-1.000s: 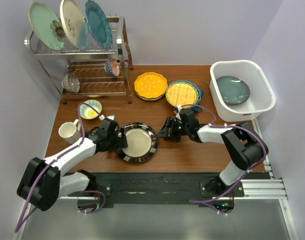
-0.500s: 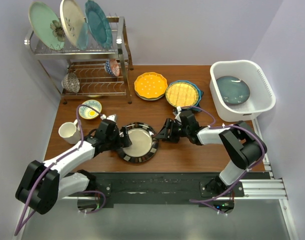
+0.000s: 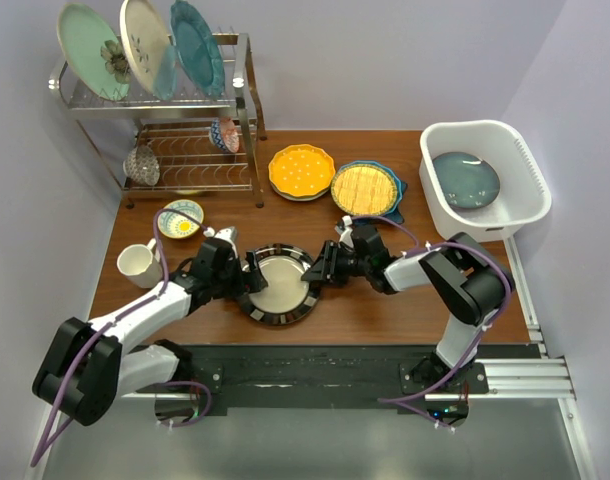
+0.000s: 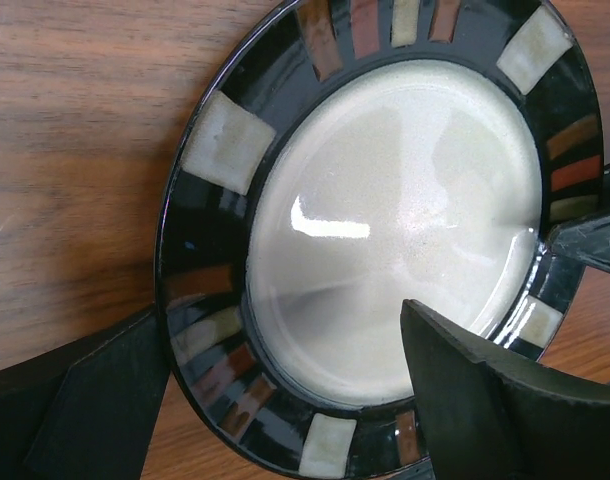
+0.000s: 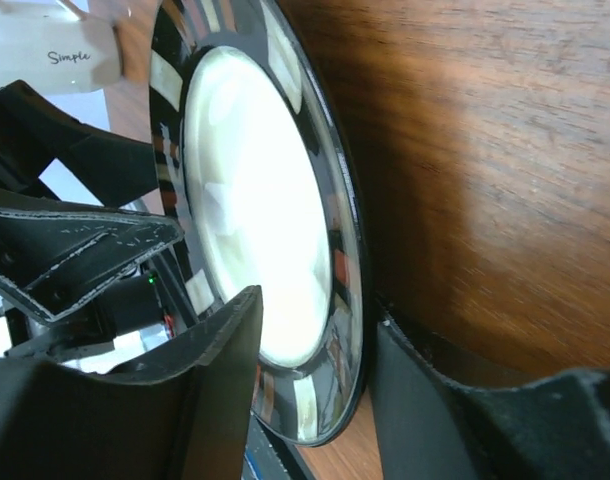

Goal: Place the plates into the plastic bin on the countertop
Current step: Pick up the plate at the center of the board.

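Note:
The dark patterned-rim plate (image 3: 278,287) lies on the wooden table between both arms. My left gripper (image 3: 249,275) is open and straddles its left rim: in the left wrist view (image 4: 283,315) one finger is outside the rim and the other over the pale centre of the plate (image 4: 385,230). My right gripper (image 3: 321,270) is closing on the right rim; in the right wrist view (image 5: 318,308) one finger is above the plate (image 5: 255,220) and one under its edge. The white bin (image 3: 525,205) at the right holds a dark blue-grey plate (image 3: 465,180). The yellow scalloped plate (image 3: 301,171) and the yellow gridded plate (image 3: 365,187) lie behind.
A chrome wire rack (image 3: 155,110) at the back left holds three upright plates and a small patterned bowl (image 3: 223,134). A small bowl (image 3: 180,219) and a white mug (image 3: 137,263) stand left of my left arm. A blue star-shaped plate edge (image 3: 398,187) shows under the gridded plate.
My right gripper has moved left until its fingers are around the plate's right rim. My left gripper has moved right over the left rim. The plate has shifted slightly.

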Motion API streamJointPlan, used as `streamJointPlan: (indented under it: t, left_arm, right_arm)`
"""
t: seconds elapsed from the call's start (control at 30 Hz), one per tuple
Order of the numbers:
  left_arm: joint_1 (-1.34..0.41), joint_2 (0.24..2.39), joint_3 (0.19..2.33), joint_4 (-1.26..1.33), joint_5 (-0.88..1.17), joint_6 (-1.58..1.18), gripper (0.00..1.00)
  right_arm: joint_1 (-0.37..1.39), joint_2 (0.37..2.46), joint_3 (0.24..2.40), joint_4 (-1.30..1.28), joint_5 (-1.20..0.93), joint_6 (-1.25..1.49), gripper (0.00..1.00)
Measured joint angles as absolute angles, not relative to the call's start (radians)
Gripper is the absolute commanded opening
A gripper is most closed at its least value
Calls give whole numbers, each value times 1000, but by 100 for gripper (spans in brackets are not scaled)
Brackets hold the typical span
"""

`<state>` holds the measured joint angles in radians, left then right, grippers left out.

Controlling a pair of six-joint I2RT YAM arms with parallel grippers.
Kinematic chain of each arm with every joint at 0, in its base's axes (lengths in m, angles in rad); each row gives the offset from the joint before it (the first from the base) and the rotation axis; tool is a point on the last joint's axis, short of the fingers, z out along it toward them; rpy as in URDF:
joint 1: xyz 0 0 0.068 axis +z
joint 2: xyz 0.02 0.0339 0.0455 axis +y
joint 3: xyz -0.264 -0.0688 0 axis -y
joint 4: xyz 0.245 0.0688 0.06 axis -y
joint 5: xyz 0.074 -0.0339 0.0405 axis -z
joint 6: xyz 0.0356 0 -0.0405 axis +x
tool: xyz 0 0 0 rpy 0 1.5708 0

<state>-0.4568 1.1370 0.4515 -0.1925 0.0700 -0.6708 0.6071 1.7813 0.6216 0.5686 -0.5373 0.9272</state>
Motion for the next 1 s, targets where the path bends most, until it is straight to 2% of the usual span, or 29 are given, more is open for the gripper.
streamJointPlan:
  t: [0.03,0.1,0.13,0.23,0.3,0.63,1.0]
  left_arm:
    - [-456,1137,451,-190,71,-670,96]
    - [-453,1139,450,-187,70,-670,96]
    - [-451,1140,449,-181,69,-670,96]
    - [-450,1142,448,-175,62,-669,96]
    - [-449,1143,448,-173,62,-669,96]
    - [-445,1142,448,-173,43,-662,96]
    - [-451,1126,455,-218,49,-661,96]
  right_arm:
    - [607,1783,622,569,-537,928,35]
    - [606,1789,620,571,-533,932,26]
    - [606,1794,616,574,-532,934,18]
    - [602,1802,604,577,-529,947,5]
    - [600,1803,596,585,-537,964,1]
    - [598,1767,587,609,-562,974,0]
    - [623,1593,587,410,-486,892,0]
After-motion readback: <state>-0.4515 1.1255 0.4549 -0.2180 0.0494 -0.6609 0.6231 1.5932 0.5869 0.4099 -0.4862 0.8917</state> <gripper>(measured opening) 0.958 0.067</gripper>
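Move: The plate's middle lies about 8 cm left of my right hand, 3 cm back and 2 cm below, and the half-open fingers already straddle its right rim. The orange dish stands some 25 cm ahead of that hand and 2 cm left; the yellow pie dish 20 cm ahead and 12 cm right. From my left hand, wide open over the left rim, the plate's middle is roughly 6 cm right, 2 cm back and 2 cm down. I dip my right hand about 1 cm while shutting its fingers on the plate's right rim, pinching it from above and below, then lift some 4 cm off that low point, easing slightly back and to the right at the end. My left hand keeps its open fingers at the left rim and hardly shifts. ##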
